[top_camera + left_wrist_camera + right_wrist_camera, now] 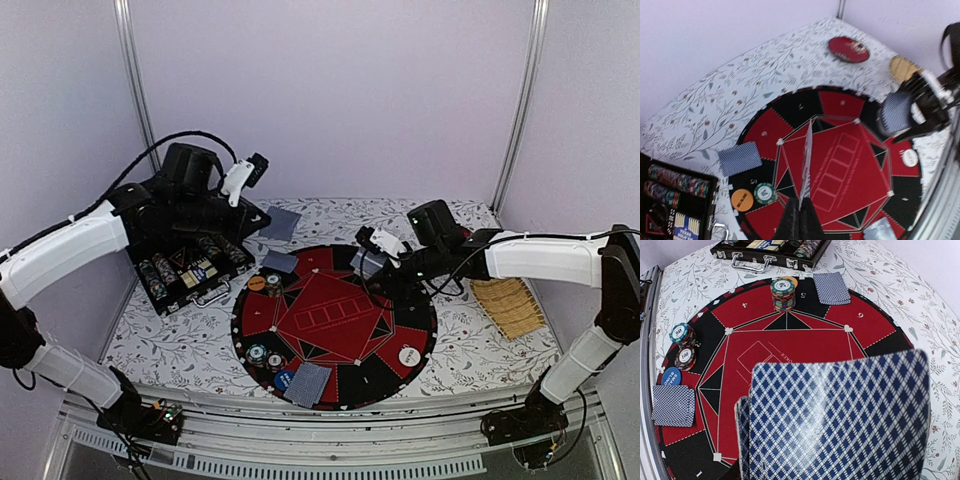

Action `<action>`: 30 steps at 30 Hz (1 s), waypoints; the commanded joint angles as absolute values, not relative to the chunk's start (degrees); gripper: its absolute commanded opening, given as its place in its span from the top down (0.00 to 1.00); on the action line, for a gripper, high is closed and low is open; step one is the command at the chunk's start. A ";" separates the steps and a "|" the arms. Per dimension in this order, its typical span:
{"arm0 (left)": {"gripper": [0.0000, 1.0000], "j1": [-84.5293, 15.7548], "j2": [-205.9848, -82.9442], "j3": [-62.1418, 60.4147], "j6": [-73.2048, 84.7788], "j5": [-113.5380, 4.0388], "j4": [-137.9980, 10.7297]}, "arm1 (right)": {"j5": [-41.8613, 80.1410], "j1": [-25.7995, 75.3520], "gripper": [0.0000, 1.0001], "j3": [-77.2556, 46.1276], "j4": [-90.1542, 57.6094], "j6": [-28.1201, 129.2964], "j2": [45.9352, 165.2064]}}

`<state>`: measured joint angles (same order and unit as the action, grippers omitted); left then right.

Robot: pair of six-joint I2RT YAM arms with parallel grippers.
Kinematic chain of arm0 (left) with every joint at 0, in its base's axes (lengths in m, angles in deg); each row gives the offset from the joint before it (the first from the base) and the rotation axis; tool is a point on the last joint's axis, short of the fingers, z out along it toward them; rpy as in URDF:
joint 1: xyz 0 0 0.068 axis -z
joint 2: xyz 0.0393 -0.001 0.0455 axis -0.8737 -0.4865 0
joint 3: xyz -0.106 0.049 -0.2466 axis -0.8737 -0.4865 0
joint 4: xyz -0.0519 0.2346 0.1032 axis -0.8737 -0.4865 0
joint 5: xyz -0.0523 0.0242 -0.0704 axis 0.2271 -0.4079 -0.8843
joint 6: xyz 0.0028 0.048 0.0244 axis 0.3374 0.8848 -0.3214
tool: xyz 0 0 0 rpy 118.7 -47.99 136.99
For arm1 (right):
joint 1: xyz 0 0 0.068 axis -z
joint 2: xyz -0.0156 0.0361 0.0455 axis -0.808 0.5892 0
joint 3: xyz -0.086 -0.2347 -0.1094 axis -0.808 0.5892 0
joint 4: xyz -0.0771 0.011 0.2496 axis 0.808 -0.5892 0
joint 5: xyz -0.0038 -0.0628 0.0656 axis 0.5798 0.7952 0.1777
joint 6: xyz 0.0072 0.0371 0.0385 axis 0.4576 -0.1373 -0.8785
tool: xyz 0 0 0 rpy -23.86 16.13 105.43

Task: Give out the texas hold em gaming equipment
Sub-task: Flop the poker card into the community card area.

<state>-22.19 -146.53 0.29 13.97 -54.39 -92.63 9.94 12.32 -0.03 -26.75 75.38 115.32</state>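
The round red and black poker mat (335, 318) lies mid-table. My left gripper (802, 204) is raised over the mat's left side, shut on a single playing card (807, 155) seen edge-on. My right gripper (372, 262) hovers over the mat's far right part, shut on a deck of blue-backed cards (840, 420) that hides its fingers. Face-down cards lie on the mat at the far left (280, 262) and the near edge (308, 384). A chip stack (782, 294) stands beside an orange button (741, 199). Two chip stacks (682, 335) and a blue button (671, 376) sit near the front. A white button (409, 355) lies front right.
An open black case (190, 268) with rows of chips stands left of the mat. A straw-coloured slatted mat (507, 305) lies at the right, and a dark red plate (848, 49) at the back right.
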 commanded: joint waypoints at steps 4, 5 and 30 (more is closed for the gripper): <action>1.00 -11.45 -154.47 -2.56 22.06 -26.97 -96.47 | 11.39 15.70 0.49 3.06 -25.04 72.72 108.74; 1.00 -10.21 -155.48 -2.69 22.45 -24.66 -96.43 | 11.63 15.93 0.49 3.45 -25.08 72.59 108.17; 1.00 0.53 -173.64 -6.85 26.43 -16.82 -94.47 | 10.83 16.75 0.49 4.35 -25.83 72.52 105.47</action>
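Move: The left gripper, holding the card high up, has the middle of the community card area about 13 cm to its right, 2 cm ahead and 30 cm below. The green chip stack stands about 8 cm ahead, level sideways, and seat 5's cards lie some 15 cm ahead and 1 cm right. The small blind's cards lie about 16 cm back and 8 cm right. From the right gripper, the community area's middle is roughly 9 cm left, 1 cm ahead and 15 cm down. Bring the left gripper down about 22 cm, easing back some 4 cm, towards the near-left end of the community card area. As it sinks, roll the wrist some 55 degrees, left side rising, so the fingers swing from pointing right to steeply down and forward; keep them shut on the card. Early on, draw the right gripper with the deck a little right and up, clear of the board's middle, then hold it there. ##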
